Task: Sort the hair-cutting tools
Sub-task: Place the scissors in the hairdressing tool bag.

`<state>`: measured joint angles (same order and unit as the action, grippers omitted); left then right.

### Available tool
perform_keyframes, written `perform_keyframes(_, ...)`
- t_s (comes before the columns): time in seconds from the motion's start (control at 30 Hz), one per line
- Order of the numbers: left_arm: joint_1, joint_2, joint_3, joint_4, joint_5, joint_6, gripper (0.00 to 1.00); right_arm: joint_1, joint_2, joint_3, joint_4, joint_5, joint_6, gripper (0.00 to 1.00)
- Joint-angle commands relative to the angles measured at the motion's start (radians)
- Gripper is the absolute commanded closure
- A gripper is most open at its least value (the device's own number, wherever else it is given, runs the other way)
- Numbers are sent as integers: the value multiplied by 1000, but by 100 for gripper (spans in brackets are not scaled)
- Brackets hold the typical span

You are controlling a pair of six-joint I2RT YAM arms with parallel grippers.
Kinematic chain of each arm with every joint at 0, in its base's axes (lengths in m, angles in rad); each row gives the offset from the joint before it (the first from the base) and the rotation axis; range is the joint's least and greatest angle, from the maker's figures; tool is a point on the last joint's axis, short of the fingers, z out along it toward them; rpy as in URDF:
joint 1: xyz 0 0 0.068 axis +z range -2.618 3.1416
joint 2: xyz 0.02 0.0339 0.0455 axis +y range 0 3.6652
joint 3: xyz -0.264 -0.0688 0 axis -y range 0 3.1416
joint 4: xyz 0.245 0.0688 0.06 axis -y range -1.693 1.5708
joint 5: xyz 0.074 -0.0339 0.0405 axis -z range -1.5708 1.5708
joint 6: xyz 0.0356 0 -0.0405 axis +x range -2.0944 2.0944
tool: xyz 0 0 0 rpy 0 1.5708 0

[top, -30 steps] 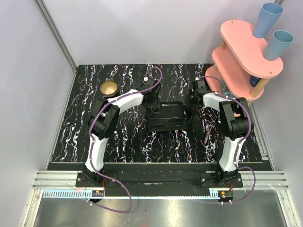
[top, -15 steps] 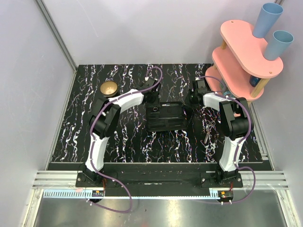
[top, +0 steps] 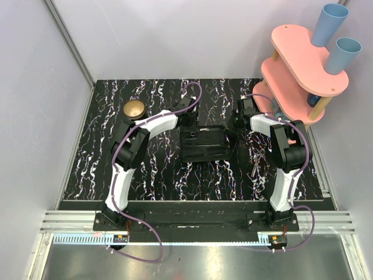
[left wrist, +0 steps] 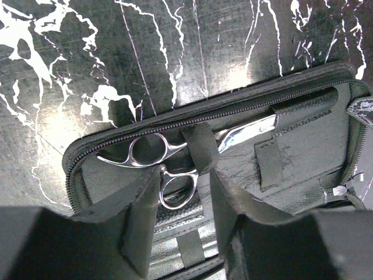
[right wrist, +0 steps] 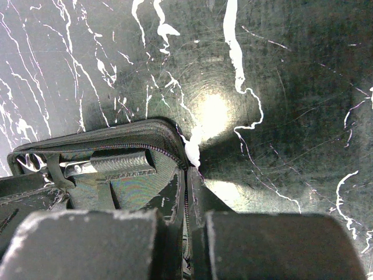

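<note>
A black case (top: 204,146) lies open in the middle of the table. One pair of silvery scissors (left wrist: 233,135) sits inside it under an elastic strap (left wrist: 201,149). My left gripper (left wrist: 185,175) is over the case's far-left end (top: 187,125). Its jaws are closed in on the scissors' lower finger loop (left wrist: 175,201), the left finger against the loop and the right against the strap. My right gripper (right wrist: 187,181) is shut on the case's zipper rim (right wrist: 169,131) at the far-right corner (top: 238,124). Loose scissors (top: 257,156) lie on the table right of the case.
A small brass bowl (top: 134,108) stands at the far left of the black marbled table (top: 157,175). A pink three-tier stand (top: 303,70) with two blue cups (top: 329,23) stands at the far right corner. Grey walls close in the left and back.
My left gripper's jaws have narrowed around the scissors' finger loop and the wrist shifted slightly. The right gripper has kept its hold on the case rim.
</note>
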<state>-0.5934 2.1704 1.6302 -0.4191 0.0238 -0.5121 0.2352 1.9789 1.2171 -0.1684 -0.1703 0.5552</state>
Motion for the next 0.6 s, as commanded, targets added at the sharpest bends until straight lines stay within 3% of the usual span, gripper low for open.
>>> perform_keyframes(0.0,-26,9,42,91,42,6,53,55,74,-47,-98,-117,15,100)
perform_keyframes(0.2,-20,-67,17,51,-80,32,32,55,5,-4,-125,-54,-6,100)
perform_keyframes(0.33,-17,-159,-10,45,-130,44,29,53,-55,35,-157,7,-23,95)
perform_keyframes(0.5,-16,-263,-47,42,-156,61,24,55,-159,96,-215,66,-35,67)
perform_keyframes(0.53,-16,-300,-71,40,-171,63,18,53,-173,107,-256,96,-35,56)
perform_keyframes(0.57,-16,-320,-84,42,-179,64,15,53,-202,120,-279,113,-40,53)
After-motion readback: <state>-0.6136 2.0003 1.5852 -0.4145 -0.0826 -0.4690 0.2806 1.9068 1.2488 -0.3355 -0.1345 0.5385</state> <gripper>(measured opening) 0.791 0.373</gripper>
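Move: The scissors already lie strapped in the far half of the open tool bag: their middle is about 1 cm ahead of the left hand, 2 cm to its right and 1 cm below, with one finger ring right by its half-open tips. The blade pocket is some 8 cm to that hand's right and 1 cm ahead, the bag's middle 5 cm right and 5 cm back. From the right hand, shut on the bag's right edge, the scissors lie roughly level, 14 cm left. The left hand spreads its fingers well apart beside the scissors' rings, shifting slightly right, then rises quickly about 7 cm away from them, its fingertips swinging some 10 degrees outward and up. The right hand first keeps its pinch on the bag's right edge, then opens its fingers partway, lets go of the edge and draws back about 2.5 cm while rising some 2 cm. ##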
